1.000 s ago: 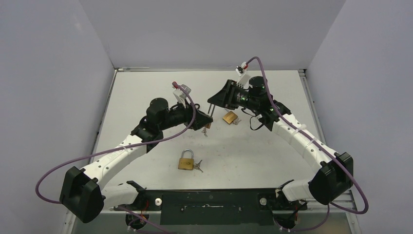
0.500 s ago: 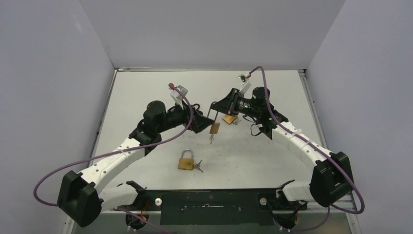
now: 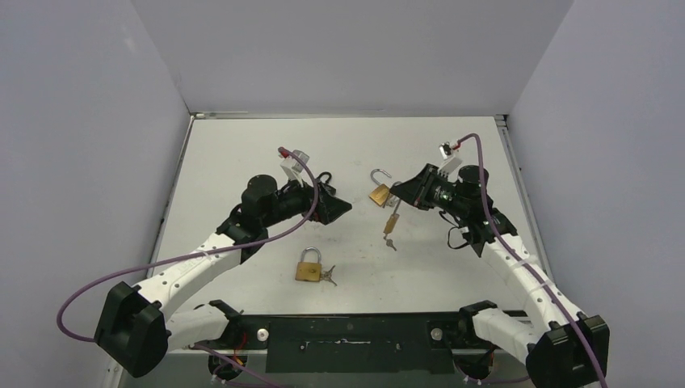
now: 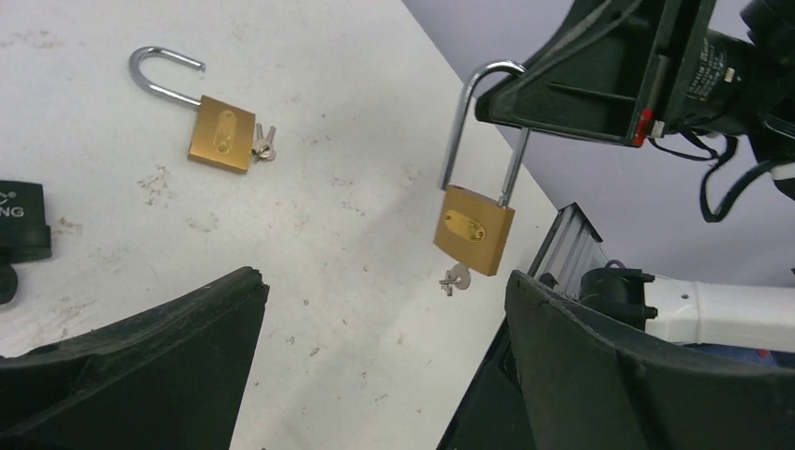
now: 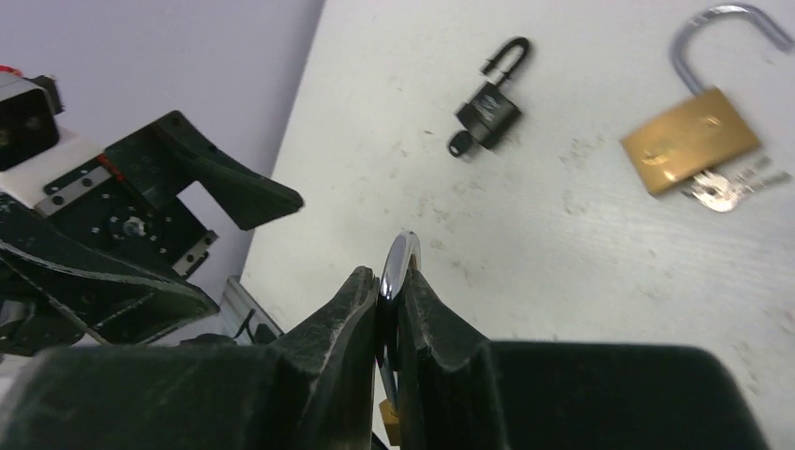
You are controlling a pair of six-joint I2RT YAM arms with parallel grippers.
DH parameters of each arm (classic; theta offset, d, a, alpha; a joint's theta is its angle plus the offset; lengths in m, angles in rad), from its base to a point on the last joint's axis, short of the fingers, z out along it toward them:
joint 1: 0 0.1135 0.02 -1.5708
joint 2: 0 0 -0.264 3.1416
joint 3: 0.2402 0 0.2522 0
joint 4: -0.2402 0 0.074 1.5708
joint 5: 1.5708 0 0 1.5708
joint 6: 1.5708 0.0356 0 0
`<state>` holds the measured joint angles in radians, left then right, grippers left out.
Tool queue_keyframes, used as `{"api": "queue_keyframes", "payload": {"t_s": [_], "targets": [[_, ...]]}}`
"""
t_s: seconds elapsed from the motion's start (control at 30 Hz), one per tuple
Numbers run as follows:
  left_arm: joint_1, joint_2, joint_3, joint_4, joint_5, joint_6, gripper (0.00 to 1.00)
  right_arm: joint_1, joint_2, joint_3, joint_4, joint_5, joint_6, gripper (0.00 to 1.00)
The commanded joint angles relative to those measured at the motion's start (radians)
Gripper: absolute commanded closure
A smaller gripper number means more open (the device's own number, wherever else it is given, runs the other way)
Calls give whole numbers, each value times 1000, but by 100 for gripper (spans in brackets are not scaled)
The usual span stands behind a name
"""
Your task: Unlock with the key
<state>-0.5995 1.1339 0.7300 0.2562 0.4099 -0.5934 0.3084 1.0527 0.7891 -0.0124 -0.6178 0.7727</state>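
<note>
My right gripper [image 3: 401, 192] [image 5: 389, 286] is shut on the chrome shackle [image 4: 483, 122] of a brass padlock [image 3: 391, 222] [image 4: 474, 228]. The padlock hangs above the table, and its shackle is pulled open, with one leg out of its body. A small key [image 4: 457, 278] [image 3: 389, 242] sticks out of the padlock's underside. My left gripper [image 3: 343, 206] [image 4: 384, 291] stands open and empty to the left of the hanging padlock, apart from it.
A brass padlock with its shackle swung open [image 3: 380, 192] [image 4: 220, 134] [image 5: 689, 141] lies on the table with keys [image 4: 263, 142]. A black padlock [image 5: 489, 108] lies near my left wrist. A closed brass padlock [image 3: 308, 267] with keys [image 3: 327, 276] lies nearer the front.
My left gripper has opened, let go of the padlock and stayed back. My right arm has carried the hanging padlock to the right, away from the left gripper.
</note>
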Motion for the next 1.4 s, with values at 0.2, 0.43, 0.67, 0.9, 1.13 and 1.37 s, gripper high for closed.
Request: {"api": "queue_keyframes", "payload": {"t_s": [0.2,0.43,0.67,0.9,1.13,1.37], "targets": [[-4,-7,-54,-102,-156,-41,5,-205,-144,-83,-404,94,-93,100],[-5,-21,-76,-118,-155,-61,5,-305,-75,-189,-332,15,-67,100],[-6,-41,-78,-160,-181,-66,6,-362,20,-294,18,-28,-80,100],[-4,-27,-67,-155,-182,-76,6,-371,218,-280,273,-84,-62,99],[-4,-3,-49,-158,-190,-75,6,-370,351,-214,270,-59,-79,99],[-3,31,-33,-151,-189,-73,6,-368,494,-184,394,-98,-65,92]]}}
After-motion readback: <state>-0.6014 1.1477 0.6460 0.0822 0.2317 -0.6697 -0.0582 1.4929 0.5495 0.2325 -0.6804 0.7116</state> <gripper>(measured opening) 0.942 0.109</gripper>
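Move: The right hand holds the unlocked padlock by its shackle. The clear table it is taken to lies about 10 cm to the right, 2 cm ahead and 24 cm below. The opened brass padlock is roughly 16 cm ahead and 2 cm right at table height. From the open left hand, the locked padlock is about 4 cm back, 8 cm left and 23 below; its keys are 6 cm back and 2 left. Still pinching the shackle, the right hand brings the hanging padlock down nearly 20 cm and some 10 cm to the right, drawing back a little, then swings forward about 8 cm, low over the table, so that the body and keys come to touch it; the wrist tips down about 20 degrees and turns clockwise. The left hand, empty and open, sinks about 8 cm and drifts left towards the locked padlock. ##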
